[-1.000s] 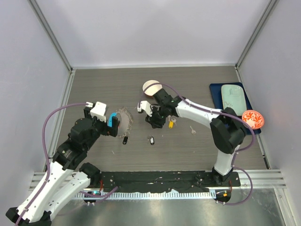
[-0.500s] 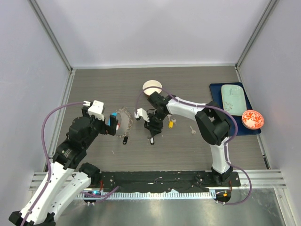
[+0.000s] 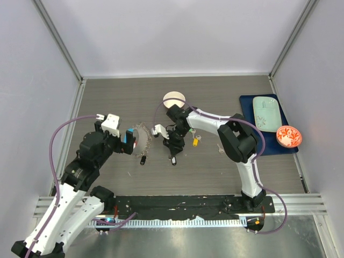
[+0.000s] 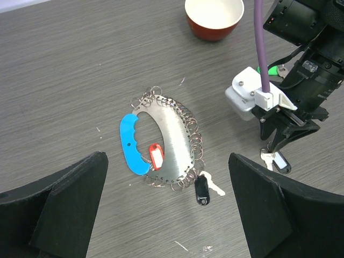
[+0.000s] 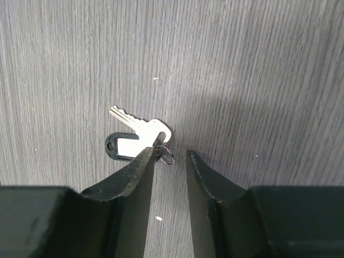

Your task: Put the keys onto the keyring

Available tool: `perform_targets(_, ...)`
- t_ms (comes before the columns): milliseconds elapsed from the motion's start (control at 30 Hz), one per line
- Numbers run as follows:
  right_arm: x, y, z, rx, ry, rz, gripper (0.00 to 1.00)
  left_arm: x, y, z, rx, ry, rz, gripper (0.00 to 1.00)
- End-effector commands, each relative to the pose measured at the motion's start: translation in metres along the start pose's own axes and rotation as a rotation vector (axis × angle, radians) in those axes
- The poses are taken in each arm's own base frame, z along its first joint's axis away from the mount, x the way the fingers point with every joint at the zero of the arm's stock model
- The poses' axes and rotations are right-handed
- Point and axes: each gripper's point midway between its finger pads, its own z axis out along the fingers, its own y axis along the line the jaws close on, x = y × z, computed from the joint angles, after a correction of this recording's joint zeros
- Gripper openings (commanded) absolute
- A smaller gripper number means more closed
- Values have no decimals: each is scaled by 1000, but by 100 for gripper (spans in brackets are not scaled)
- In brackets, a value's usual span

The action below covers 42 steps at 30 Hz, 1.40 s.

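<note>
The keyring (image 4: 171, 135) lies flat on the table: a silvery crescent plate edged with several small rings, with a curved blue tag (image 4: 130, 145) and a red-tagged key (image 4: 155, 156) on it. A black-tagged key (image 4: 202, 188) rests at its lower edge. My left gripper (image 4: 172, 215) hovers open above the keyring (image 3: 143, 137). My right gripper (image 5: 169, 157) slants down over another black-tagged key (image 5: 141, 128) with a white label. Its tips stand narrowly apart around that key's small ring (image 5: 167, 157), nothing clamped. A yellow-tagged key (image 3: 196, 142) and a plain key (image 3: 220, 149) lie to the right.
A small reddish-brown bowl, white inside (image 3: 174, 99), stands behind the right gripper. At the right edge, a dark blue tray (image 3: 247, 102) carries a pale green slab (image 3: 267, 111), with a red patterned dish (image 3: 289, 136) at its corner. A green tag (image 4: 274, 69) shows behind the right wrist.
My right gripper has swung nearer and lower, down onto the black-tagged key, and its jaws have narrowed. The left arm has shifted slightly; the keyring and keys lie where they were.
</note>
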Motion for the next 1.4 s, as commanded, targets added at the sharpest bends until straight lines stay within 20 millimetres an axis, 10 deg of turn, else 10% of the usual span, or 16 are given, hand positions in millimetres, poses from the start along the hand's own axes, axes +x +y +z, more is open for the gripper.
perform_targets(0,-3,6,1,-49,7,-4,33,-11,-3,0,16,-34,-13,99)
perform_targets(700,-6,13,-20,0,30,11,1,-10,-4,1,26,-29,-21,100)
perform_targets(1067,-53,20,-73,251,-156,-49,2,-12,-6,0,38,-43,-22,100)
perform_targets(1367,-78,41,-73,434,-271,1,2,-11,-34,0,177,-48,-125,100)
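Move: The loose black-tagged key lies just below the right hand, about 2 cm back, 1 cm left and 2 cm down, its small ring almost between the fingertips. The keyring is some 14 cm left of this hand and 6 cm farther out; the yellow-tagged key is about 10 cm right and 7 cm ahead. From the left hand, the black-tagged key lies roughly 18 cm right, level, 23 cm below. Right hand eases back and right slightly, shuts on the key's small ring, then lifts about 10 cm. ##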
